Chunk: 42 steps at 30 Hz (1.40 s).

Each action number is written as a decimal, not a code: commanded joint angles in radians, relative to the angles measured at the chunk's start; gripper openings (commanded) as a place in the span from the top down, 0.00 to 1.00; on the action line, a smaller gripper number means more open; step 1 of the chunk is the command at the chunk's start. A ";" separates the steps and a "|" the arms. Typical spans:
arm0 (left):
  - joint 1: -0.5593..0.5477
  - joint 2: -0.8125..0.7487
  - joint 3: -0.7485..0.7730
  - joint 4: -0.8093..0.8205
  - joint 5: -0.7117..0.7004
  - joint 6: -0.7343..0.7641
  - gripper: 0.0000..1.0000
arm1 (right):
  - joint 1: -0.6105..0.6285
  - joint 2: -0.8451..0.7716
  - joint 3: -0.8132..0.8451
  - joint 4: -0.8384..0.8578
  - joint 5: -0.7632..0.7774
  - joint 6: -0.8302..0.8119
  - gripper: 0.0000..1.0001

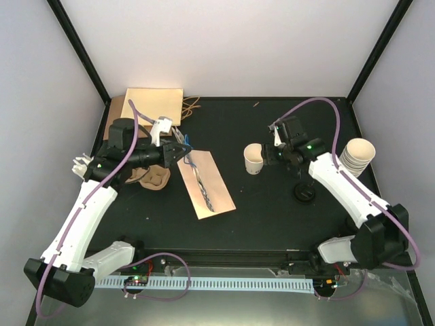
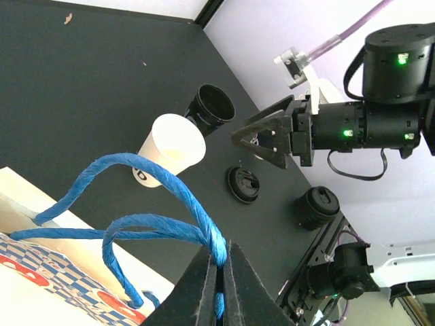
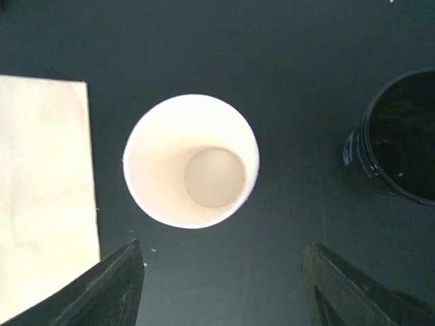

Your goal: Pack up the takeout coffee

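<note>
The takeout coffee cup [image 1: 253, 159], small, cream-white and empty, stands upright on the black table right of the paper bag [image 1: 211, 187]. Its round black lid [image 1: 304, 192] lies apart from it, further right. My right gripper [image 1: 270, 155] sits just right of the cup. In the right wrist view the cup [image 3: 192, 160] lies just ahead of the right gripper [image 3: 224, 285], whose jaws are open with nothing between them. My left gripper [image 2: 219, 272] is shut on the bag's blue twisted handles [image 2: 170, 187]. The cup [image 2: 173, 146] and lid [image 2: 243, 185] show beyond it.
A black cup [image 3: 401, 136] stands close beside the cream cup. A stack of nested cream cups [image 1: 358, 155] sits at the right edge. Brown paper bags [image 1: 153, 105] lie at the back left, and a cardboard cup carrier [image 1: 155, 178] under the left arm.
</note>
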 commanded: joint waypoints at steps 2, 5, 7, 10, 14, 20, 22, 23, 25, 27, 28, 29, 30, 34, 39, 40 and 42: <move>-0.002 -0.018 -0.002 0.018 0.033 0.034 0.97 | 0.007 0.054 0.067 -0.063 0.067 -0.034 0.33; -0.002 -0.018 -0.003 0.016 0.032 0.043 0.97 | 0.008 0.102 0.093 -0.070 0.081 -0.029 0.35; -0.002 -0.018 -0.003 0.016 0.032 0.047 0.97 | 0.007 0.138 0.117 -0.078 0.081 -0.022 0.36; -0.002 -0.014 -0.006 0.021 0.032 0.044 0.97 | 0.007 0.199 0.163 -0.097 0.101 -0.003 0.40; -0.002 -0.010 -0.011 0.024 0.035 0.045 0.97 | 0.007 0.282 0.221 -0.114 0.143 0.010 0.42; -0.002 -0.008 -0.021 0.030 0.034 0.053 0.97 | 0.004 0.401 0.300 -0.133 0.201 0.031 0.45; -0.002 -0.007 -0.023 0.031 0.035 0.053 0.97 | 0.000 0.436 0.323 -0.141 0.181 0.037 0.46; -0.002 -0.005 -0.023 0.032 0.036 0.055 0.97 | 0.000 0.453 0.332 -0.146 0.172 0.040 0.47; -0.002 -0.001 -0.022 0.030 0.036 0.058 0.97 | -0.001 0.485 0.354 -0.158 0.163 0.043 0.52; -0.002 0.000 -0.022 0.030 0.039 0.058 0.97 | -0.001 0.500 0.358 -0.159 0.159 0.045 0.58; -0.002 0.001 -0.022 0.030 0.038 0.059 0.97 | -0.002 0.503 0.355 -0.156 0.159 0.045 0.60; -0.002 0.001 -0.021 0.031 0.038 0.059 0.97 | -0.002 0.504 0.352 -0.155 0.158 0.044 0.62; -0.002 0.000 -0.020 0.030 0.039 0.061 0.97 | -0.002 0.504 0.348 -0.154 0.156 0.044 0.66; -0.002 0.007 -0.015 0.030 0.041 0.065 0.97 | -0.002 0.500 0.336 -0.155 0.148 0.043 0.82; -0.002 0.013 -0.005 0.032 0.040 0.064 0.97 | -0.002 0.447 0.313 -0.167 0.167 0.042 0.95; -0.002 0.014 -0.004 0.033 0.040 0.064 0.97 | -0.002 0.433 0.308 -0.174 0.171 0.038 0.96; -0.002 0.012 -0.005 0.032 0.040 0.063 0.97 | -0.002 0.406 0.293 -0.188 0.178 0.033 0.98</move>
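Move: The white paper cup stands about 6 cm ahead of the right hand and 4 cm to its left, its middle some 12 cm below. The black cup is about 12 cm to the right of the white cup and 3 cm farther out; the black lid lies some 6 cm back from the hand and 14 cm to its right. From the left hand, still holding the bag, the white cup is about 12 cm ahead, 22 cm right and 25 cm below. Right hand sinks about 8 cm and reaches 6 cm forward, fingers closing to pinch the white cup's rim. ##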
